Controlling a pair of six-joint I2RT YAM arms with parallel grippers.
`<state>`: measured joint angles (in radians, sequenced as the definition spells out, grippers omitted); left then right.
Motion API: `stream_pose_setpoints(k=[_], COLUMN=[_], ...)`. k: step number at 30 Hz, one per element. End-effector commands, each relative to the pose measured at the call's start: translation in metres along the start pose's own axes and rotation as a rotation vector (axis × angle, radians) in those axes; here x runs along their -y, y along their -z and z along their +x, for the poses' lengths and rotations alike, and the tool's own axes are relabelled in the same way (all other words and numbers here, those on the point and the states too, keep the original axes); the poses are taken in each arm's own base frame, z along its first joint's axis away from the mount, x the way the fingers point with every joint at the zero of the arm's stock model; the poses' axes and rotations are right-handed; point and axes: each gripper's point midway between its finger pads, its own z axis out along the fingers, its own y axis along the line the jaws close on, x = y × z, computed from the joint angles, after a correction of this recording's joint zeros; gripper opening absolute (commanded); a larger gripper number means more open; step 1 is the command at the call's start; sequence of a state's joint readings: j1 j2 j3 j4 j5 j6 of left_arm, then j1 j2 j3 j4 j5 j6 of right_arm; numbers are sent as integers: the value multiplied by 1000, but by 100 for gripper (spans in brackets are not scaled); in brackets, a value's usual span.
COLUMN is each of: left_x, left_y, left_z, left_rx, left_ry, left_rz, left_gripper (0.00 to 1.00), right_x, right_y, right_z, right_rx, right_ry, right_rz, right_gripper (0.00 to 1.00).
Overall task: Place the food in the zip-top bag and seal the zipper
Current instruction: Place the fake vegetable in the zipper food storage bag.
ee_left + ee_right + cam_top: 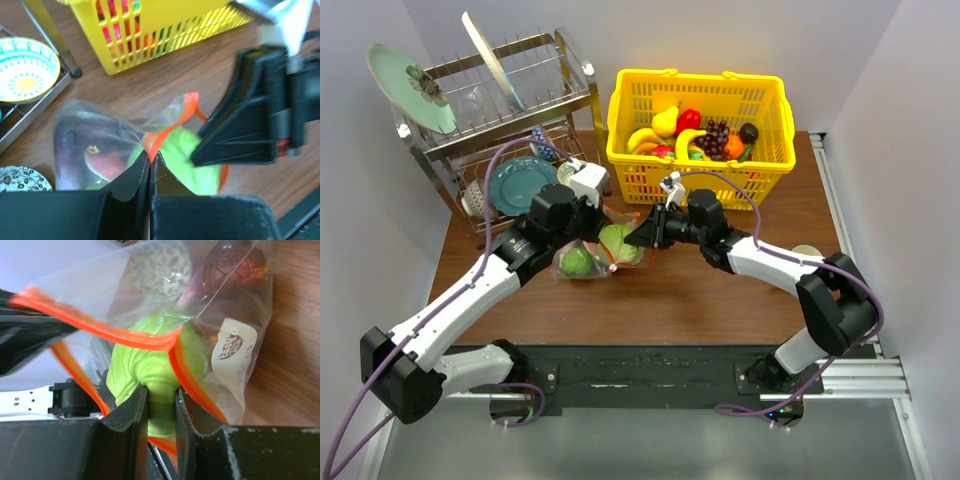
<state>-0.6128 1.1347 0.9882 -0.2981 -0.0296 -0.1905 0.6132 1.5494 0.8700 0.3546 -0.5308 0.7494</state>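
Observation:
The zip-top bag [582, 262] lies on the brown table between my two grippers, its mouth held up and open. My left gripper [151, 154] is shut on the zipper [167, 127], the red-orange strip along the bag's mouth. My right gripper [160, 390] is shut on the stem end of a bright green round piece of food [150, 362], which sits at the mouth, partly past the zipper [100, 330]. Inside the bag I see a red piece [102, 162], a purple piece [220, 270] and another green piece [577, 262]. In the top view the right gripper [642, 240] meets the bag from the right.
A yellow lattice basket [772, 110] holding more plastic fruit stands at the back right, close behind the bag. A metal dish rack [490, 110] with plates and a teal bowl [520, 182] stands at the back left. A patterned bowl [25, 70] sits in the rack.

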Motion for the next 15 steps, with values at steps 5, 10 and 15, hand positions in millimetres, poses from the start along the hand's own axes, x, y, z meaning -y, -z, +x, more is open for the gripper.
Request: stream_pose_setpoints(k=[5, 10, 15], left_x=[28, 36, 38], left_y=[15, 21, 24], left_z=[-40, -49, -53], left_rx=[72, 103, 98], left_ry=[17, 37, 44], left_rz=[123, 161, 170], left_gripper=[0, 0, 0], right_x=[-88, -85, -76], right_y=[-23, -36, -34], right_z=[-31, -25, -28], right_rx=[120, 165, 201], right_ry=[101, 85, 71], right_rz=[-228, -185, -132], right_gripper=[0, 13, 69])
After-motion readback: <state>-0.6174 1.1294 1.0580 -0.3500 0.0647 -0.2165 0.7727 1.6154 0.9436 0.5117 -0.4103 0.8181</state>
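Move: The right hand already has the cabbage in the bag's mouth, its middle about 4 cm to the hand's left and 1 cm ahead and below. The bag's pocket is some 8 cm left, level ahead and 7 cm lower, with the green vegetable inside about 13 cm left, 1 cm back and 9 below. The yellow basket stands roughly 25 cm ahead, 15 right. From the left hand, holding the rim, the pocket is about 2 cm back, 2 left and 12 down. Leftward and somewhat upward, the right hand carries the cabbage about 6 cm farther through the orange zipper mouth towards the left gripper, then slows and spreads its fingers. The left hand keeps the rim pinched and lifts it some 2.5 cm, easing a little right and turning slightly clockwise. ##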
